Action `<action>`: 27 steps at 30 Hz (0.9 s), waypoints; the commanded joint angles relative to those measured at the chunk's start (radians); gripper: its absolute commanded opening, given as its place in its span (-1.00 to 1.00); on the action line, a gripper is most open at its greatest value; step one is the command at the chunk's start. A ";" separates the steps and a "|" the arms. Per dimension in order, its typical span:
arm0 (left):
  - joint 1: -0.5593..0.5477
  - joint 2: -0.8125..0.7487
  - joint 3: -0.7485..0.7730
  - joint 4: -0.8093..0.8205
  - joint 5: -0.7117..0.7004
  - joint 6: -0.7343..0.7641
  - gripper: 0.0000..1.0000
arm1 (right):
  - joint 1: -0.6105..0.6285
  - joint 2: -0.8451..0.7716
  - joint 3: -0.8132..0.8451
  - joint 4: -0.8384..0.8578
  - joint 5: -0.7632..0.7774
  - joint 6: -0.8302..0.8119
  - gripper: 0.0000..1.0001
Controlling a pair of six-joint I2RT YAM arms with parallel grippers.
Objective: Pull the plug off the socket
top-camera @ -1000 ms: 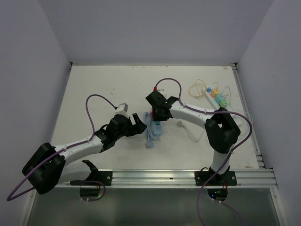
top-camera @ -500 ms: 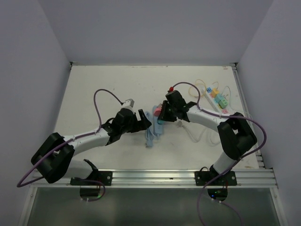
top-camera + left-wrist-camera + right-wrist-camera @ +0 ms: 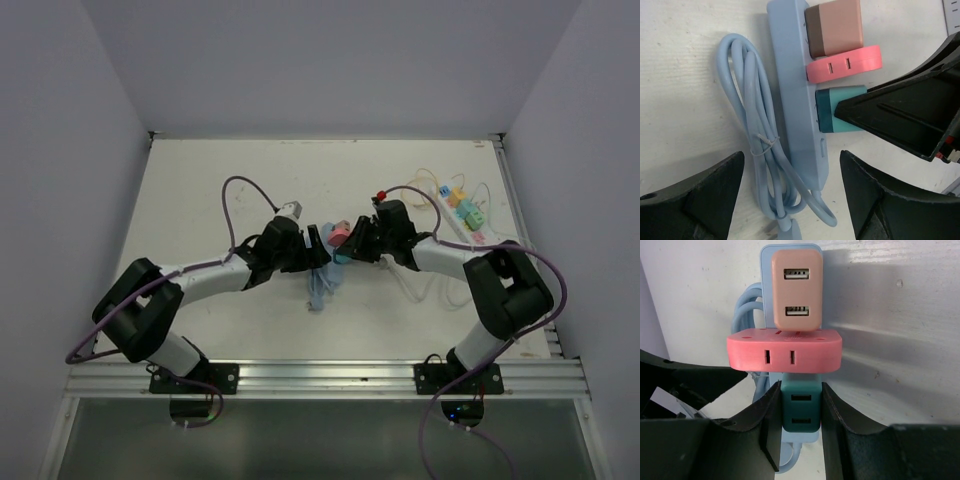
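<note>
A light blue socket strip (image 3: 792,100) lies flat on the table with its coiled cable (image 3: 747,125) beside it. Three plugs sit in it: a tan USB charger (image 3: 794,290), a pink adapter (image 3: 785,352) and a teal plug (image 3: 800,410). My right gripper (image 3: 800,395) is shut on the teal plug, one finger on each side. My left gripper (image 3: 791,165) is open, its fingers astride the cable end of the strip without touching it. From above, both grippers (image 3: 318,248) (image 3: 352,245) meet over the strip (image 3: 322,278).
A white power strip (image 3: 455,205) with coloured plugs and thin wires lies at the back right. An aluminium rail (image 3: 330,375) runs along the near edge. Walls close in the table's left, right and back sides.
My left arm has reached right until its open jaws stand over the strip's cable end, and they have narrowed slightly. The right gripper has stayed shut on the teal plug while its wrist turned in place.
</note>
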 commanded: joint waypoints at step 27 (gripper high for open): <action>0.004 0.162 0.151 -0.004 -0.045 0.111 0.05 | -0.040 0.075 -0.073 0.074 -0.065 -0.003 -1.00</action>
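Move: The socket strip's middle is about 5 cm ahead of the left hand, 2 cm to its right and slightly lower. On the strip's right side, measured from that hand, the teal plug sits 3 cm ahead and 5 right, the pink plug 6 ahead and 4 right. The cable bundle is 1 cm ahead, 2 left and some 3 below. The right hand already grips the teal plug between its pads; the strip's middle lies about 2 cm ahead and 3 left of it. Up and forward in one hop, the left hand rises about 6 cm and goes some 4 cm farther out along the socket strip, then sinks just past its old height. Its fingers close about a third of the way, ending either side of the strip beside the teal and pink plugs. The right hand keeps its pinch on the teal plug, almost still. ##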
